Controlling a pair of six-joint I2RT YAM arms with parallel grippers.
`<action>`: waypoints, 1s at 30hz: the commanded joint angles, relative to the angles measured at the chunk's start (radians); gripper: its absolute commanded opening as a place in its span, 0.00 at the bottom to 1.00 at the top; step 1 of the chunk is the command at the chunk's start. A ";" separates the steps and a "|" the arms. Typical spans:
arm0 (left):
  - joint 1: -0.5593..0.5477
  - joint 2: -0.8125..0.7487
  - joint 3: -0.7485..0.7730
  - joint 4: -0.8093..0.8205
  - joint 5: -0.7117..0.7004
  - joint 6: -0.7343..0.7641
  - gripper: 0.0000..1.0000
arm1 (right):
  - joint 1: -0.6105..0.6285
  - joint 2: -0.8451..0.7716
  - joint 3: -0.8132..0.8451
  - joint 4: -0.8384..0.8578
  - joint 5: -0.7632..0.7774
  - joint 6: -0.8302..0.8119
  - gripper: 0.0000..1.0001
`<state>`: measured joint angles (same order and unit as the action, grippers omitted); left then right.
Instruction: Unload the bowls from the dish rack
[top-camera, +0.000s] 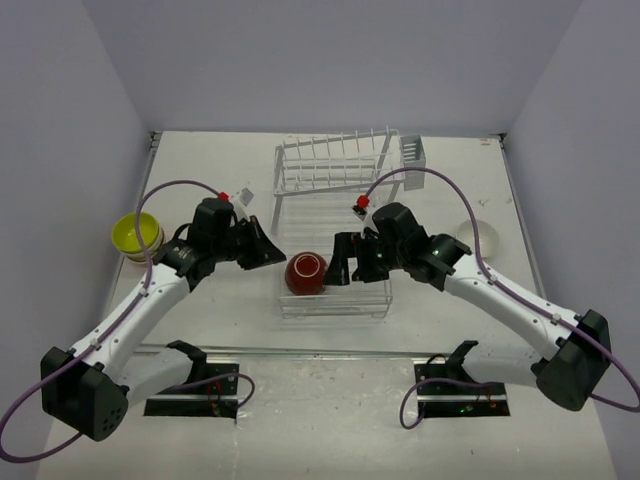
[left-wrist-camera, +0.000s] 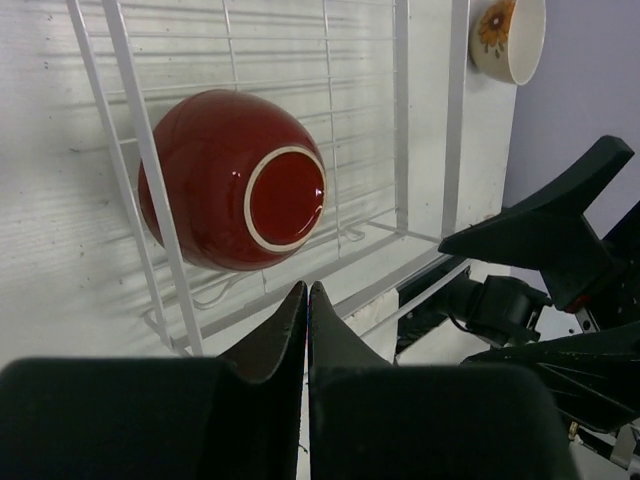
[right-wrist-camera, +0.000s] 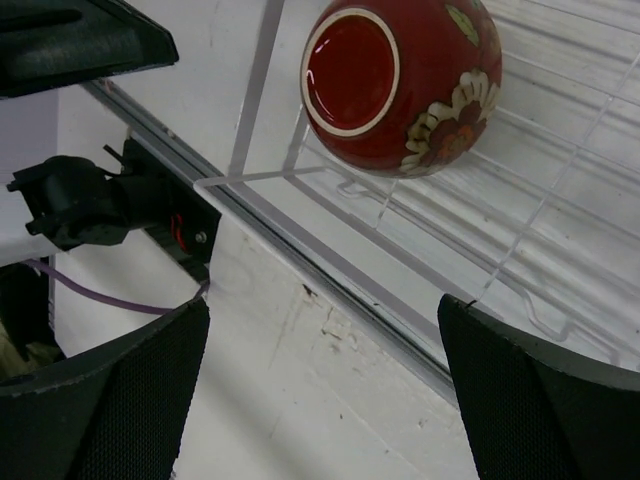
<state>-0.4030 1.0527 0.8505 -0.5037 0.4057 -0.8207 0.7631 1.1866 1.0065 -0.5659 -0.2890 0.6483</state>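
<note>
One dark red bowl with a white foot ring lies foot-up in the near left corner of the white wire dish rack. In the left wrist view the dark red bowl sits just beyond my left gripper, which is shut and empty. Seen from above, the left gripper is just left of the bowl. My right gripper stands open just right of it. In the right wrist view the bowl shows a flower pattern beyond the open right gripper.
A lime-yellow bowl sits on another bowl at the table's left. A cream bowl stands at the right, with a flower on its outside. The rack's tines and a cutlery basket are at the back.
</note>
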 joint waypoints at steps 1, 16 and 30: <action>-0.062 0.015 -0.007 -0.006 -0.051 -0.031 0.00 | -0.015 0.039 0.007 0.096 -0.093 0.022 0.95; -0.086 0.112 -0.025 -0.004 -0.110 -0.018 0.00 | -0.102 0.218 -0.017 0.213 -0.211 0.037 0.95; -0.088 0.165 -0.001 -0.022 -0.134 -0.011 0.00 | -0.122 0.337 -0.060 0.305 -0.217 0.025 0.95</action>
<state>-0.4850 1.2114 0.8246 -0.5083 0.2943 -0.8352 0.6468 1.5112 0.9531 -0.3134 -0.4736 0.6739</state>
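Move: The red bowl sits in the front of the lower rack. Its middle is about 5 cm right of my left hand, 1 cm ahead and some 11 cm below. The rack's left side rail runs 1 cm to that hand's left, level with it and 12 cm down. From my right hand the bowl lies about 7 cm left, 2 cm ahead and 12 cm down; the rack's front rail is 6 cm back, directly in line, 12 cm down. I bring both hands down towards the red bowl, one from each side. My right hand, still wide open, sinks about 8 cm while reaching some 4 cm forward and a little left, its fingers tipping down about 10 degrees. My left, fingers kept shut, drops around 6 cm almost straight down close to the bowl's left side, tilting slightly; whether it touches can't be seen. ##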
